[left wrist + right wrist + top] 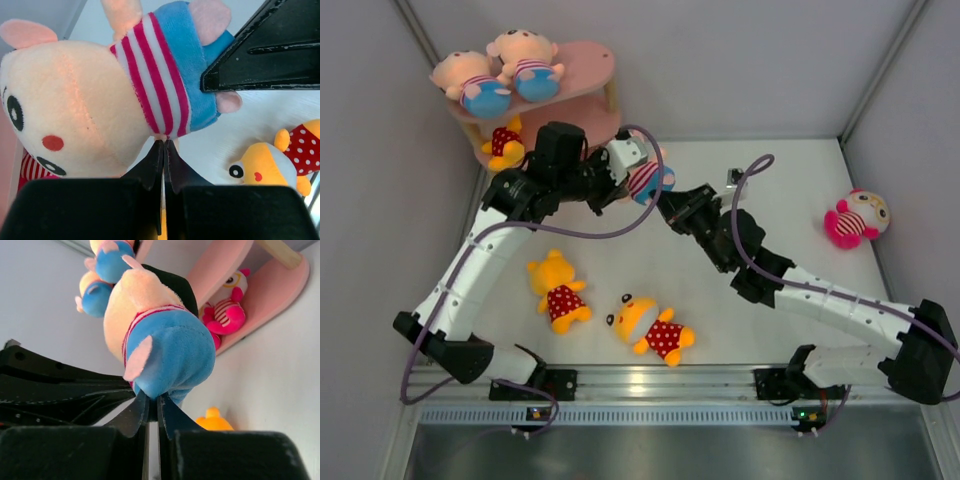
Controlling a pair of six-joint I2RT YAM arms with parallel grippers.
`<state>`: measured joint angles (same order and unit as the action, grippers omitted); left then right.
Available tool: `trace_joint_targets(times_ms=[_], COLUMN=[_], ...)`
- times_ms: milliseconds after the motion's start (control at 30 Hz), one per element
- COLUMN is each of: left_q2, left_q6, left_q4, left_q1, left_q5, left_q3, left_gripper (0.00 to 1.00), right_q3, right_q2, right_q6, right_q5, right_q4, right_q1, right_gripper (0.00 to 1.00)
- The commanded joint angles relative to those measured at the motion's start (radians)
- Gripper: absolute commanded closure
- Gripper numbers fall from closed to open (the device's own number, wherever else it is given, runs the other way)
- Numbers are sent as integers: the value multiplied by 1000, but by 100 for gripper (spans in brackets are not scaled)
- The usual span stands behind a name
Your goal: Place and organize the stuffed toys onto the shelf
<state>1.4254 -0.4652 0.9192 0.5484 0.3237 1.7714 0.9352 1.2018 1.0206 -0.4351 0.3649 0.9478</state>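
A boy doll [648, 182] with a peach face, striped shirt and blue shorts hangs above the table, just right of the pink shelf [590, 60]. Both grippers hold it. My left gripper [165, 143] is shut on the doll's arm. My right gripper [153, 399] is shut on the blue shorts [170, 350]. Two more boy dolls [500, 75] lie on the shelf's top board. A yellow bear [505, 145] sits on the board below, and a pink doll [226, 315] shows on a shelf board in the right wrist view.
Two yellow bears [558, 290] [652, 327] lie on the table in front of the arms. A pink doll [857, 218] sits at the far right by the wall. Grey walls close the table on the left, back and right.
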Motion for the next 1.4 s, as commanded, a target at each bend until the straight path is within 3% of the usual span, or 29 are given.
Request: trace_joint_targets(times_ms=[0, 33, 67, 100, 167, 400, 500, 600, 633, 733, 867, 1000, 1200, 1367], left_q2=[-71, -77, -86, -109, -129, -138, -151, -169, -177, -194, -129, -202, -232, -238], left_q6=[-49, -55, -58, -58, -61, -32, 0, 14, -7, -94, -208, -474, -394, -460], left_q4=[-111, -109, -109, -109, -109, -111, -111, -115, -117, -115, -51, -57, -236, -454], left_q1=[-5, -4, -5, -4, -5, -4, -4, -4, -4, -4, -5, -4, 10, 70], left_q5=[-26, 15, 44, 72, 124, 115, 147, 135, 126, 66, -164, -158, -170, -184], left_q3=[-69, -88, -134, -157, -223, -311, -316, -311, -311, -288, -227, -283, -285, -391], left_gripper=[100, 100, 79, 68, 55, 52, 46, 21, 2, 2, 2, 2, 5, 6], right_q3=[-62, -81, -117, -133, -151, -113, -113, -96, -89, -64, -4, 13, 74, 166], right_q2=[-64, -70, -79, -77, -64, -13, -4, 16, 25, 57, 77, 61, 71, 125], right_q6=[-13, 4, 21, 41, 68, 102, 102, 99, 114, 180, 173, 215, 303, 318], right_q5=[96, 84, 76, 70, 68, 99, 87, 84, 108, 179, 217, 199, 164, 216], right_q4=[15, 31, 54, 99, 144, 123, 117, 109, 106, 114, 88, 65, 49, 23], right_q1=[-12, -14, -14, -14, -17, -14, -15, -20, -24, -69, -102, -122, -152, -182], right_gripper=[100, 100, 100, 100, 100, 100, 100, 100, 100, 100, 100, 100, 100, 100])
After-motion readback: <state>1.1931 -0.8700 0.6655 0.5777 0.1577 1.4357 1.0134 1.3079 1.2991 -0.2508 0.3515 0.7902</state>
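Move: The stuffed toy with the blue bottom, held in the right fingers, has its middle about 5 cm ahead of the shut left hand, 4 cm to its right and 2 cm above. From the right hand the toy lies some 5 cm ahead, 4 cm left and 2 cm up. The shelf's top board is roughly 25 cm ahead and 23 cm left of the left hand, near its height. Opening wide, the left hand dips about 7 cm and rises, as does the right, still pinching the toy. ##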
